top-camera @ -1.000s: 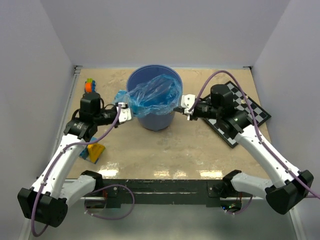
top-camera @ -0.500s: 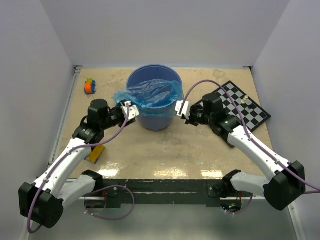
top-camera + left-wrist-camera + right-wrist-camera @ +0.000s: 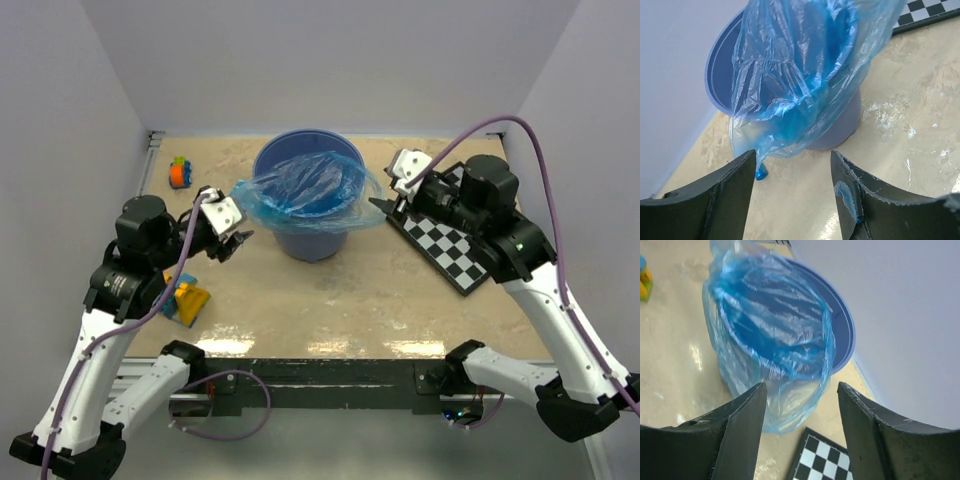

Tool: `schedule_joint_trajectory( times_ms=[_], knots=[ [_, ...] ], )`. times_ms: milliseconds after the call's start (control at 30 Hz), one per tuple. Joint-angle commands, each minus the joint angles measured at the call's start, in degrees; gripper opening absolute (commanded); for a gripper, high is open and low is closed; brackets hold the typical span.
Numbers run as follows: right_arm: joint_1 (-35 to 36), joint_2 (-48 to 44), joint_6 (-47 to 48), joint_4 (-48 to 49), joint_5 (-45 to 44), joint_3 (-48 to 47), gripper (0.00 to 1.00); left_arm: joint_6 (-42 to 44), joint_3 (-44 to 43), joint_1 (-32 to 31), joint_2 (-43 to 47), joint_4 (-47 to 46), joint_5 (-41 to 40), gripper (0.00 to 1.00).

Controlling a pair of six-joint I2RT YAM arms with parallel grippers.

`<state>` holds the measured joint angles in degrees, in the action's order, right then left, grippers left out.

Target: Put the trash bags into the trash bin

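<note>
The trash bin [image 3: 310, 238] is a round blue bucket standing at the table's middle back. A translucent blue trash bag [image 3: 305, 188] lies in its mouth and drapes over the rim on both sides. My left gripper [image 3: 238, 240] hovers open just left of the bin, with nothing between its fingers. In the left wrist view the bag [image 3: 800, 75] hangs over the bin wall [image 3: 842, 125] ahead of the open gripper [image 3: 792, 165]; a blue film scrap clings to one finger [image 3: 845, 192]. My right gripper [image 3: 388, 203] is open and raised right of the bin. The right wrist view shows the bag [image 3: 770, 330] beyond the empty gripper [image 3: 801, 395].
A black-and-white chessboard [image 3: 465, 240] lies at the right, under the right arm, its corner also in the right wrist view [image 3: 825, 462]. Small colourful toy blocks [image 3: 180, 172] sit at the back left. A yellow and blue block [image 3: 188, 300] lies near the left arm. Walls enclose three sides.
Both grippers have opened, let go of the bag's edges and drawn back from the bin, the right one rising. The bag now drapes loose over the rim.
</note>
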<state>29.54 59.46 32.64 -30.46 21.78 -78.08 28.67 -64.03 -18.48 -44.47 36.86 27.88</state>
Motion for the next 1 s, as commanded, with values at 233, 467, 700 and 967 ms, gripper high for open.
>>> schedule_joint_trajectory(
  times_ms=[233, 467, 700, 967],
  knots=[
    [-0.89, 11.1, -8.91, 11.29, -0.33, -1.02, 0.65, -8.45, 5.05, 8.54, -9.93, -17.95, -2.76, 0.68],
    [-2.38, 16.56, -9.08, 14.72, -2.09, -1.72, 0.45, -4.67, 3.48, 10.66, -16.26, -18.84, 9.89, 0.57],
    [-3.79, 20.08, -9.97, 15.69, -2.09, -3.04, 0.25, -5.02, 3.47, 11.18, -20.65, -18.14, 22.39, 0.33],
    [-5.98, 23.07, -11.54, 17.18, 2.03, -5.41, 0.0, -5.82, 0.84, 13.2, -21.28, -18.58, 21.17, 0.0]
  ],
)
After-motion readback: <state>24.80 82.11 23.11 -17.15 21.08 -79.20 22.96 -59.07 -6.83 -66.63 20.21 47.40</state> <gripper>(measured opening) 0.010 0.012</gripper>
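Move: The spread trash bag's middle lies about 11 cm ahead, 15 right and 8 below the left hand; from the right hand, some 6 ahead, 16 left and 9 down. The trash bin stands roughly 7 cm beyond the bag, its middle 24 cm below both hands. A small blue roll lies 20 cm ahead of the left hand, 31 down; the checkerboard is 10 ahead and 20 right of the right hand, 37 down. Both open hands reach about 10 cm forward and 8 down to the bag's side edges, then close, pinching film. ##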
